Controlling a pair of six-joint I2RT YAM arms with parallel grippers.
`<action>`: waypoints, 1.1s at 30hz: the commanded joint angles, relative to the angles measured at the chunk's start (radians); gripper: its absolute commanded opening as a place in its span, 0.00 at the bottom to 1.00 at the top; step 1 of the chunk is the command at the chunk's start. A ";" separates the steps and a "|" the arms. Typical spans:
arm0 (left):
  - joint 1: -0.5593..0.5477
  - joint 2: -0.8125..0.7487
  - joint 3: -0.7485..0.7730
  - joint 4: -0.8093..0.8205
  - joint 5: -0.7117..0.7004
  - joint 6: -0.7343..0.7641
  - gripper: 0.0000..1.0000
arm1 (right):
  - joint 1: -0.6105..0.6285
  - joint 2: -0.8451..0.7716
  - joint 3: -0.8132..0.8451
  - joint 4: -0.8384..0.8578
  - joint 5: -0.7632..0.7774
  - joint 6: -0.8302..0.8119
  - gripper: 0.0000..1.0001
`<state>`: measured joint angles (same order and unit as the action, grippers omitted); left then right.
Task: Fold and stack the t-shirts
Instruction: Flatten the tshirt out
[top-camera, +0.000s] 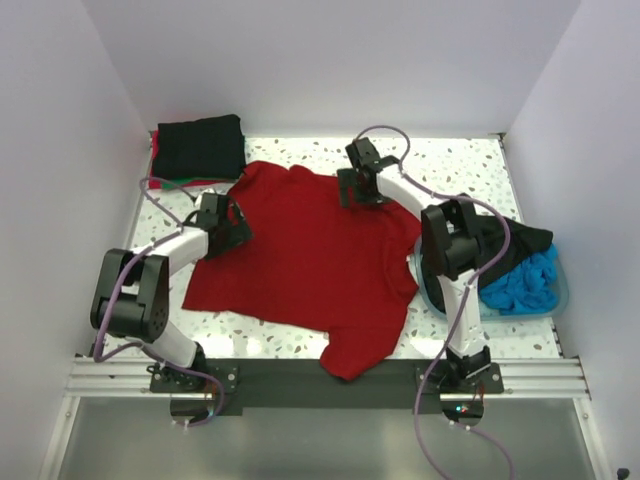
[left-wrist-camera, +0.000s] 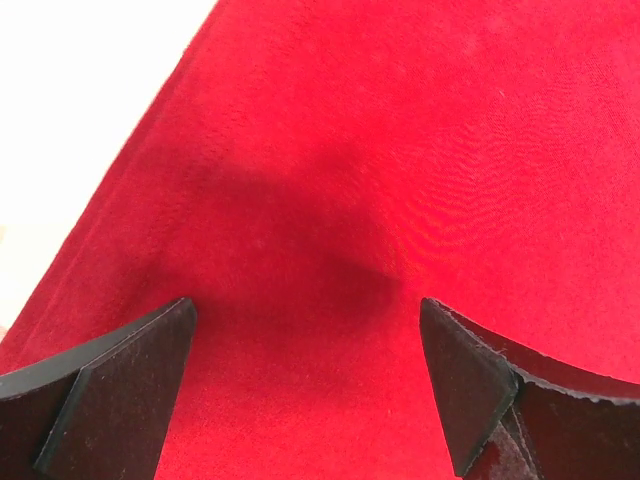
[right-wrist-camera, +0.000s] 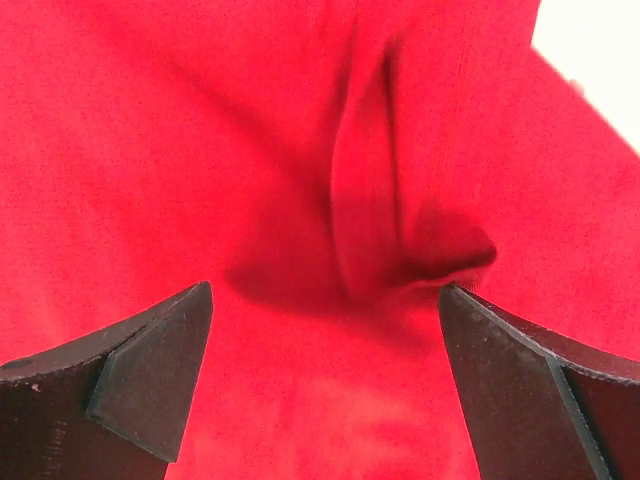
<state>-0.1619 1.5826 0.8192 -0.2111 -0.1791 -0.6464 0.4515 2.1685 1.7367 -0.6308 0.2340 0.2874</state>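
Observation:
A dark red t-shirt (top-camera: 310, 255) lies spread on the table, one sleeve hanging over the near edge. My left gripper (top-camera: 232, 228) is open over the shirt's left edge; in the left wrist view the red cloth (left-wrist-camera: 330, 200) lies flat between the fingers (left-wrist-camera: 120, 390). My right gripper (top-camera: 352, 192) is open over the shirt's far right shoulder; the right wrist view shows a fold of red cloth (right-wrist-camera: 370, 220) just ahead of the fingers (right-wrist-camera: 520, 380). A folded black shirt (top-camera: 200, 147) lies on a stack at the far left, with green and red edges showing beneath.
A translucent teal basin (top-camera: 555, 300) at the right edge holds a blue shirt (top-camera: 522, 280) and a black shirt (top-camera: 510, 240). White walls enclose the speckled table (top-camera: 450, 160) on three sides.

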 joint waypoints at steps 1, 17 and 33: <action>0.048 0.031 -0.046 -0.019 -0.079 -0.032 1.00 | -0.033 0.089 0.183 -0.013 0.019 -0.010 0.99; 0.142 -0.072 -0.120 -0.091 -0.105 -0.044 1.00 | -0.185 0.271 0.553 0.077 -0.064 -0.117 0.99; 0.142 -0.121 -0.130 -0.083 -0.085 -0.032 1.00 | 0.036 -0.016 0.119 -0.013 0.047 -0.249 0.95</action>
<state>-0.0326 1.4788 0.7147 -0.2451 -0.2737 -0.6708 0.5190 2.1025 1.8725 -0.5880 0.2695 0.0368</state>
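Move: On the left part of the red t-shirt, the low left hand has the shirt's middle some 17 cm to its right and 10 cm back; the dark folded stack stands about 24 cm ahead and 12 cm left. From the low right hand the shirt's middle is about 19 cm back and 12 cm left, and a raised crease lies roughly 4 cm ahead, 2 cm right. The cloth lies 1–2 cm below both hands. Dragging the red t-shirt with its open fingertips, the left hand goes about 6 cm left, then 3 cm back, and stops still pressed on the cloth. Meanwhile the open right hand sweeps low some 16 cm forward over the crease, swings 7 cm left, then draws back and lifts clear, ending to the right of that turn and about 9 cm above its start. ##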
